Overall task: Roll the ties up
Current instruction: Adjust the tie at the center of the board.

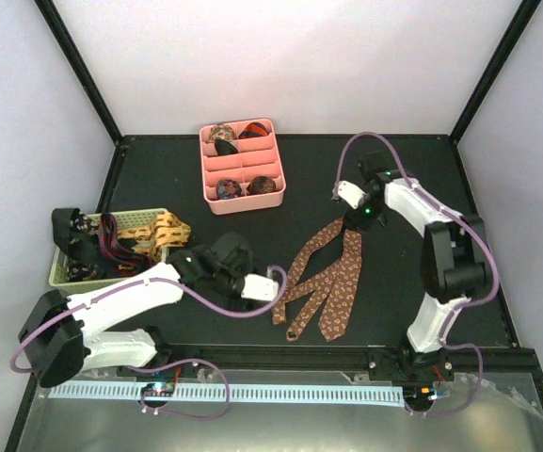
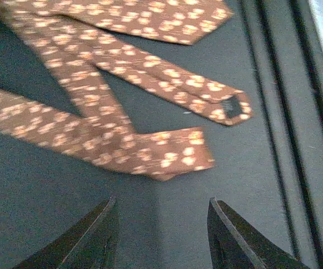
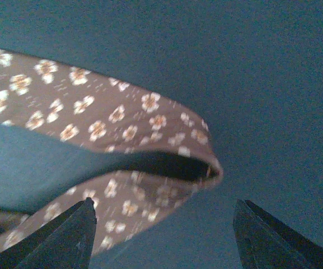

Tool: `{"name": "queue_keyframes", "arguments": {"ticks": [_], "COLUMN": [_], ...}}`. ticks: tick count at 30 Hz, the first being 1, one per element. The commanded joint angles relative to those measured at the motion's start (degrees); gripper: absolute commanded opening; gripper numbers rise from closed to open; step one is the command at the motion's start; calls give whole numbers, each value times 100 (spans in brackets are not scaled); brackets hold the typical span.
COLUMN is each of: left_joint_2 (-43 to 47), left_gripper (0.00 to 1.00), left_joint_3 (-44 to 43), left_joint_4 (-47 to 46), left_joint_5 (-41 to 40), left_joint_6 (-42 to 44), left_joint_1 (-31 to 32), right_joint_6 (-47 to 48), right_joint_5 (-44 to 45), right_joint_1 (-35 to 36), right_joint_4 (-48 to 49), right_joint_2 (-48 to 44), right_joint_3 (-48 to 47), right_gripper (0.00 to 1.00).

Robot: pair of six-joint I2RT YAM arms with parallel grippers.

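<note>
A brown tie with pale flowers (image 1: pixel 332 278) lies on the black mat, folded at its far end, its strands running toward the front edge. My right gripper (image 1: pixel 351 219) hovers at that fold (image 3: pixel 203 168); in the right wrist view the right gripper (image 3: pixel 164 204) stands open, with the fold just ahead of the fingers and nothing held. My left gripper (image 1: pixel 276 282) is at the tie's near left end (image 2: pixel 178 159); in the left wrist view the left gripper (image 2: pixel 161 204) stands open over bare mat, just short of the fabric. Rolled ties (image 1: pixel 263 184) sit in the pink tray.
The pink divided tray (image 1: pixel 247 203) stands at the back centre. A pale woven basket (image 1: pixel 144 217) at the left holds more ties, an orange one (image 1: pixel 172 229) hanging over its edge. A narrow tie end with a loop (image 2: pixel 231 106) lies near the mat's raised front rail (image 2: pixel 295 112).
</note>
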State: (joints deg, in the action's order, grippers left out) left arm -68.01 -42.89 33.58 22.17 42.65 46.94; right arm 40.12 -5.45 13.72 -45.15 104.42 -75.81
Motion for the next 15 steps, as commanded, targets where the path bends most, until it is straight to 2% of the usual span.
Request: {"name": "queue_keyframes", "arguments": {"ticks": [1, 11, 15], "left_joint_2": [-209, -1120, -1567], "left_gripper": [45, 47, 52], "left_joint_3": [224, 222, -10], "left_joint_4": [-307, -899, -976], "left_joint_5": [336, -59, -667], "left_joint_6": [196, -118, -512], "left_joint_1": [517, 1540, 1684], "right_joint_6": [-323, -411, -412], "right_joint_5": [-722, -905, -928], "right_joint_1": [-237, -316, -346], "right_joint_4": [-541, -727, -689], "right_joint_2": [-736, -1382, -1545], "right_joint_3": [312, 927, 1117], "right_gripper": [70, 70, 70]}}
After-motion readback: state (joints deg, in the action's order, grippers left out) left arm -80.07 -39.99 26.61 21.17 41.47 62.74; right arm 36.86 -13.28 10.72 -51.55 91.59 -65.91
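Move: The tie's narrow labelled end lies roughly 8 cm back and 10 cm to the right of the left hand, some 10 cm lower; the short folded end lies nearer, about 3 cm back and 6 cm right, and the wide tip 7 cm back and 19 cm right. From the right hand, the middle of the wide blade is about 11 cm back and 5 cm left, with the tie's far bend some 4 cm ahead and 4 cm left, both roughly 6 cm below. Bring the left gripper back about 7 cm and down some 6 cm, easing right, towards the tie's narrow labelled end, turning about 15 degrees clockwise with the fingers kept half open. Meanwhile draw the open right gripper back about 7 cm from the tie's far bend towards the middle of the wide blade, lifting some 3.5 cm first, then starting to sink. ##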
